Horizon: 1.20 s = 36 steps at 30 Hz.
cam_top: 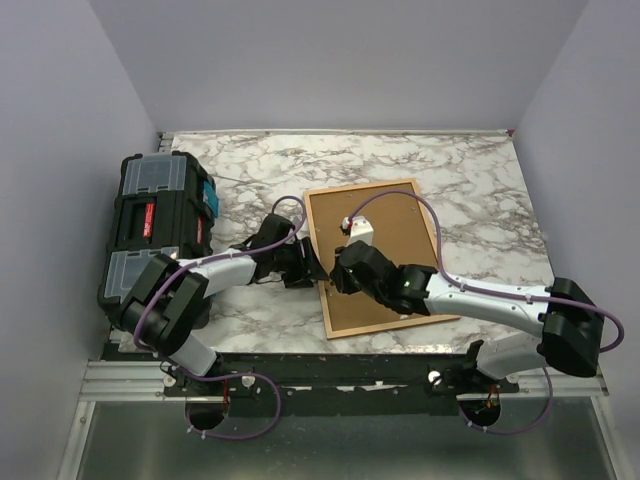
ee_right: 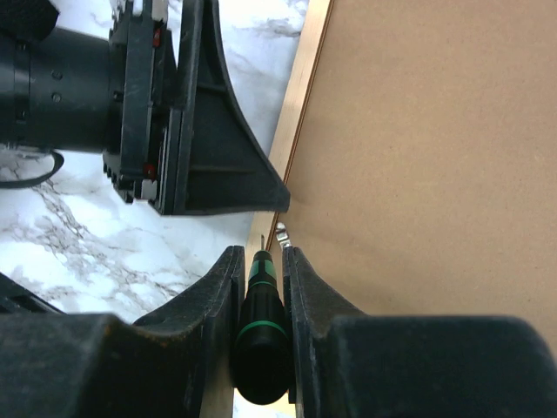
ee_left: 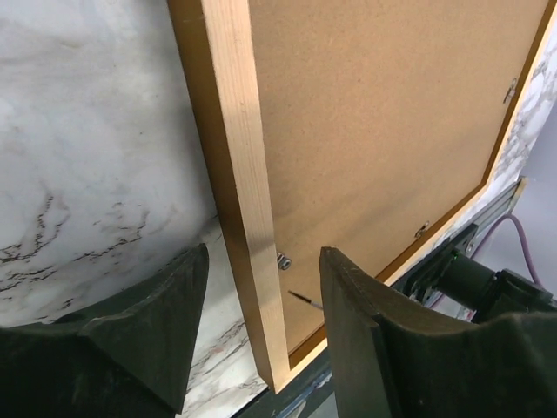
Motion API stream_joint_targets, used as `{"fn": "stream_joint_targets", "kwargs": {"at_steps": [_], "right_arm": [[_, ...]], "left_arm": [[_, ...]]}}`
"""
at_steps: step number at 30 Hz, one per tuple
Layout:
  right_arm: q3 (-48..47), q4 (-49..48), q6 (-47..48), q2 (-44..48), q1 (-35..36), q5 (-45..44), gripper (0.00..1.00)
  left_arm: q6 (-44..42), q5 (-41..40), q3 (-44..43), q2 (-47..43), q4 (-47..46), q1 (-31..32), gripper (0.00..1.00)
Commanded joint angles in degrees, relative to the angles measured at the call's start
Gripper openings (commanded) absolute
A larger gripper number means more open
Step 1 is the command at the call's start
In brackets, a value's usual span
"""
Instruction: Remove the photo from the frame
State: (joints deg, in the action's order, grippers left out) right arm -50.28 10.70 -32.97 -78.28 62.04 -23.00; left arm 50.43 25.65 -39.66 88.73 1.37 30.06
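Note:
The frame [cam_top: 360,187] lies face down on the marble table, its brown backing board [cam_top: 395,235] facing up. The photo is hidden under that board. My left gripper [ee_left: 264,252] is open and straddles the frame's left rail [ee_left: 235,131] near its front corner, with a gap on each side. My right gripper [ee_right: 261,252] is shut on a small black and green screwdriver [ee_right: 261,313]. The screwdriver's thin tip [ee_left: 305,300] points at a metal clip [ee_left: 283,259] on the inner edge of that rail. In the top view the two grippers [cam_top: 318,272] [cam_top: 338,282] meet at the frame's left side.
A black toolbox [cam_top: 155,230] stands at the table's left edge, close to the left arm. Two more metal clips [ee_left: 422,230] [ee_left: 508,91] sit along the frame's other rails. The table's metal front rail [cam_top: 350,375] runs just beyond the frame's near corner.

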Motion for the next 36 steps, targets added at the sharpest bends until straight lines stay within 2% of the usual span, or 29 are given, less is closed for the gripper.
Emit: {"fn": "stream_joint_targets", "kwargs": {"at_steps": [1, 6, 12, 18, 36], "right_arm": [[-0.9, 2.49, -0.97, -0.5, 2.04, -3.58, 0.0], [-1.59, 3.08, -0.68, -1.77, 3.79, -5.81, 0.0], [-2.07, 3.13, -0.43, -2.62, 4.23, -6.86, 0.0], [-2.28, 3.25, -0.34, -3.92, 4.59, -8.1, 0.0], [-3.24, 0.73, 0.86, -6.88, 4.73, -8.76, 0.0]], "left_arm": [[0.29, -4.82, -1.1, 0.57, 0.32, 0.19, 0.47], [0.15, -5.85, -1.38, 1.59, 0.96, 0.26, 0.32], [-0.18, -6.52, -0.66, 1.97, 1.28, 0.35, 0.22], [-1.32, -7.51, -0.94, 2.38, 3.09, 0.35, 0.17], [-1.48, -7.63, -0.69, 3.37, 3.57, 0.43, 0.13]]}}
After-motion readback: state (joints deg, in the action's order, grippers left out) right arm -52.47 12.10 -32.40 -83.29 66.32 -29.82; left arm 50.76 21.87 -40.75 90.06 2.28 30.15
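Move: The left hand's open fingers straddle the frame's left rail, its middle level with them sideways and fore-aft, about 1 cm below. The metal clip just inside that rail sits roughly 2 cm back, 2 cm right and 2 cm below the left hand. From the right hand, which holds the screwdriver, the clip is some 3 cm left, 1 cm ahead and 9 cm down; the frame's near-left corner is about 11 cm back, 3 cm left, 10 cm down. Left fingers close, pinching the rail; right hand sinks about 2 cm, slightly back, screwdriver tip towards the clip. ##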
